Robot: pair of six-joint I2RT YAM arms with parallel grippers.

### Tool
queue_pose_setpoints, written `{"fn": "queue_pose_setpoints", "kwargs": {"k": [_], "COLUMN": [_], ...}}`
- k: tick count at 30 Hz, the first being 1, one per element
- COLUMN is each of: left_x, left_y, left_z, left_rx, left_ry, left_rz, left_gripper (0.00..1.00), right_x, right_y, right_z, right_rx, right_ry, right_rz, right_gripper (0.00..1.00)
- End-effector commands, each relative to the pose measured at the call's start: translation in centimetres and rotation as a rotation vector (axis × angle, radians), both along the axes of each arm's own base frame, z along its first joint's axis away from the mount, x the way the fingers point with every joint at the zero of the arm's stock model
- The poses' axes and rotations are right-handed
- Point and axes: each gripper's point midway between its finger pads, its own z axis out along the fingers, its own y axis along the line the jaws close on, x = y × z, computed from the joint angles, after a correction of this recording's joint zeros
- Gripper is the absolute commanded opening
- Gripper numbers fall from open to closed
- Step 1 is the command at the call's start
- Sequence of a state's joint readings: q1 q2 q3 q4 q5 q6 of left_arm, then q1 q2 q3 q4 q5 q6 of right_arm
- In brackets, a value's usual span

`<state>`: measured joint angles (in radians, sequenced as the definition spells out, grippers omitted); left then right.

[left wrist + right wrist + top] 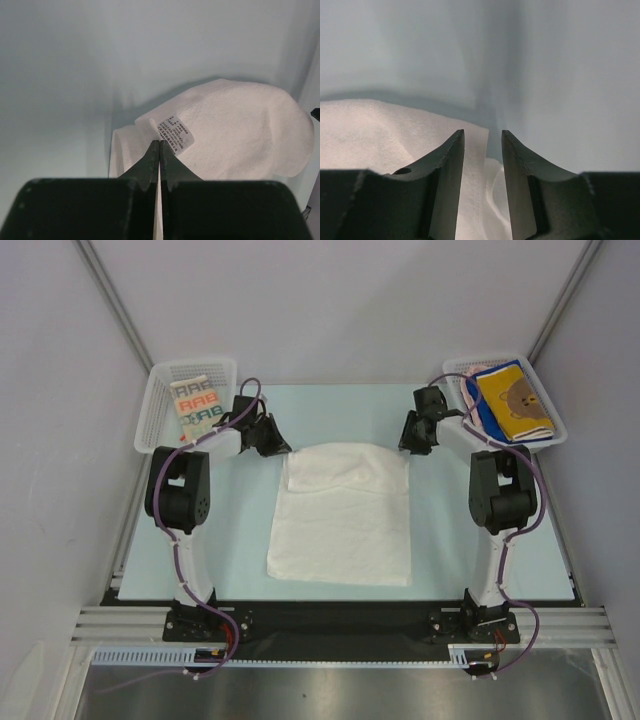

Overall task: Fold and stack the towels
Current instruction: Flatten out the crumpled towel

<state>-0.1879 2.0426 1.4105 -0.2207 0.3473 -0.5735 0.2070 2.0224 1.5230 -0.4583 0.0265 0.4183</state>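
A plain white towel (345,520) lies spread on the light blue mat, and its far edge is rumpled. My left gripper (280,447) sits at its far left corner. In the left wrist view that gripper (159,142) is shut, with a thin strip of white cloth pinched between its fingers, just below the towel (240,130) and its care label (176,131). My right gripper (408,445) is at the far right corner. In the right wrist view it (482,132) stands open, with the towel's edge (380,135) lying between and below its fingers.
A white mesh basket (160,390) at the far left holds the cream lettered towel (195,405). A second basket (550,425) at the far right holds the yellow bear towel (515,400) on top of blue and pinkish ones. Grey walls enclose the mat (150,540).
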Motion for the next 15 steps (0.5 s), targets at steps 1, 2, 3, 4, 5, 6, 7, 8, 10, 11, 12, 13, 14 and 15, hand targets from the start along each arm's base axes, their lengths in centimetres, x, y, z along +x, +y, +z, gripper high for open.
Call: {"fn": "queue_pose_setpoints", "kwargs": {"k": [1,2,3,4,5,6,7,8,10,11,12,13,14,15], "left_x": [1.2,1.2,1.2,1.3,1.3,1.4,1.4,1.4,1.6,1.8,1.9,2.0,2.1,2.3], "left_y": [-0.9,-0.9,-0.9,-1.0,-0.9,-0.9,-1.1,-1.1,-1.3,-1.3,-1.4,-1.5,-1.6,-1.6], "left_z": [2.8,2.7,2.9,3.0,3.1,3.2,3.4,3.6,4.1,4.4,4.7,4.9,5.6,6.1], "left_rx": [-0.021,-0.02,-0.02,-0.021,-0.019,-0.022,-0.024,-0.028,-0.039,-0.041,-0.046,-0.048,-0.055,-0.058], "left_ry": [-0.087,-0.084,-0.088,-0.093,-0.096,-0.099,-0.107,-0.112,-0.129,-0.138,-0.148,-0.16,-0.177,-0.196], "left_rz": [-0.04,-0.042,-0.043,-0.045,-0.045,-0.048,-0.051,-0.055,-0.06,-0.059,-0.063,-0.065,-0.069,-0.067], "left_gripper": [0.0,0.0,0.0,0.0,0.0,0.0,0.0,0.0,0.0,0.0,0.0,0.0,0.0,0.0], "right_x": [1.3,1.2,1.2,1.3,1.4,1.5,1.7,1.9,2.0,2.1,2.3,2.4,2.4,2.7], "right_y": [1.0,1.1,1.2,1.2,1.1,1.2,1.2,1.1,1.2,1.0,0.9,0.8,0.6,0.2], "right_z": [0.0,-0.1,-0.1,0.2,0.1,0.4,0.6,0.8,1.3,1.8,2.2,2.4,2.7,3.7], "right_rx": [0.024,0.026,0.028,0.029,0.028,0.03,0.032,0.031,0.046,0.042,0.043,0.044,0.044,0.03], "right_ry": [-0.015,-0.014,-0.015,-0.026,-0.026,-0.032,-0.038,-0.043,-0.049,-0.059,-0.071,-0.076,-0.082,-0.113], "right_rz": [0.007,0.006,0.005,0.006,0.004,0.005,0.005,0.004,0.01,0.006,0.004,0.003,0.001,-0.015], "right_gripper": [0.41,0.41,0.41,0.4,0.36,0.25,0.2,0.17,0.1,0.07,0.06,0.05,0.03,0.02]}}
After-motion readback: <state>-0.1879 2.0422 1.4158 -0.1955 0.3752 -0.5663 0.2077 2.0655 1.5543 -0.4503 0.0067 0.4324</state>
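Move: The far right corner of the white towel lies about 2 cm below my right fingers, no more than 1 cm to their left and level with them in reach. The folded-over band is centred some 15 cm left and 5 cm back, 3 cm down. The bear towel is roughly 28 cm right and 12 cm farther out. For my left hand, which still grips the far left corner, the right corner lies about 30 cm to its right, level in reach, 2 cm down. With my right fingers parted I sink about 1.5 cm onto the towel's far right corner, easing slightly left, then shut them and pinch it. With the corner caught I start back up and a touch forward, under a centimetre each. My left hand keeps its pinch on the other corner, waiting before it starts to rise by less than a centimetre. ##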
